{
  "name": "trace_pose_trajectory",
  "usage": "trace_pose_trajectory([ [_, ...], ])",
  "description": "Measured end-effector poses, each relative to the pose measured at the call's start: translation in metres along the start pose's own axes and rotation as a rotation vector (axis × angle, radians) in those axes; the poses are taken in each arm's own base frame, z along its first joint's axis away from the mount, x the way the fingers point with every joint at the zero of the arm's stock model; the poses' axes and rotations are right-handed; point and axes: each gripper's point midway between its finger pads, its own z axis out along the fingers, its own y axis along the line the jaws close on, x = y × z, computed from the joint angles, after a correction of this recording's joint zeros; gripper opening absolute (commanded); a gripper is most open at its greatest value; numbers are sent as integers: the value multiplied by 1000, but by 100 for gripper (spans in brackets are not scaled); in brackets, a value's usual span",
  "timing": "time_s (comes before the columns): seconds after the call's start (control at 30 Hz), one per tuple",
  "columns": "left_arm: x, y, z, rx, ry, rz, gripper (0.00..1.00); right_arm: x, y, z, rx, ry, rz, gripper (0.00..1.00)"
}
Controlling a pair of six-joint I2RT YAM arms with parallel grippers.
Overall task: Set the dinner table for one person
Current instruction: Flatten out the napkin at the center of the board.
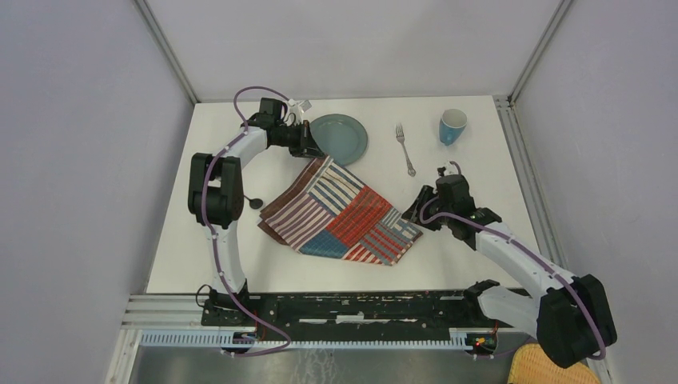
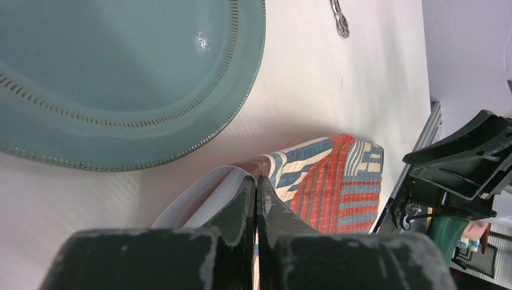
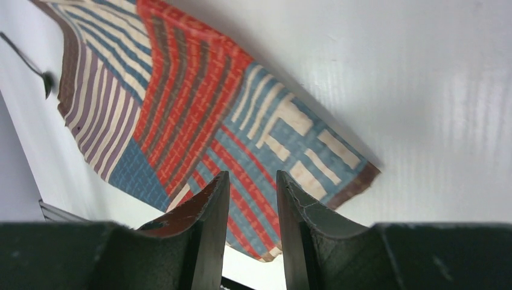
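A striped patchwork placemat (image 1: 340, 212) lies askew in the middle of the white dinner table (image 1: 480, 184). My left gripper (image 1: 313, 150) is shut on its far corner, right beside a teal plate (image 1: 340, 138). In the left wrist view the fingertips (image 2: 256, 181) pinch the cloth (image 2: 338, 181), whose white underside curls up on the left, and the plate (image 2: 121, 72) fills the top. My right gripper (image 1: 416, 212) hovers at the placemat's right corner. Its jaws (image 3: 253, 178) stand open above the cloth (image 3: 193, 103) with nothing between them.
A silver fork (image 1: 404, 149) lies right of the plate and a blue mug (image 1: 452, 126) stands at the back right. A small dark utensil (image 1: 254, 202) lies at the placemat's left edge. Metal rails (image 1: 524, 168) and grey walls bound the table.
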Motion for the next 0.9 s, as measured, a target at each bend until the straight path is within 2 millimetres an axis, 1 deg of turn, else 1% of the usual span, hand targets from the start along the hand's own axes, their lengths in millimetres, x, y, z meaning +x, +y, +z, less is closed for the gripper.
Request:
trace_pose_trajectory([
  [0.2,0,3,0,-14,-2,0,2,5,-25,-8,32,-51,77,41],
  [0.4,0,4,0,-22,-3,0,2,18,-45,-13,45,-71,142,41],
  [0.63,-1,5,0,-23,-4,-1,2,27,-51,-19,34,-88,185,41],
  [0.9,-1,5,-1,-23,-4,-2,2,43,-66,-20,39,-106,252,42],
])
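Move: The napkin's right corner lies about 6 cm to the right hand's right, 2 cm back and 8 cm below. The fork is some 23 cm ahead and 3 cm right of that hand. The napkin's near corner lies about 11 cm back and 3 cm left of it. From the left hand, which already pinches the napkin's far corner, the right corner is roughly 19 cm back and 27 cm right, with the plate 9 cm ahead and 5 cm right. The right hand swings back and to its right while sinking, about 8 cm in all and in nearly equal shares, coming down from above the napkin towards its right corner, with no touch visible; it turns some 15 degrees clockwise and its fingers stay partly open. The left hand stays where it is by the plate, shut on the napkin's far corner and holding it steady. ##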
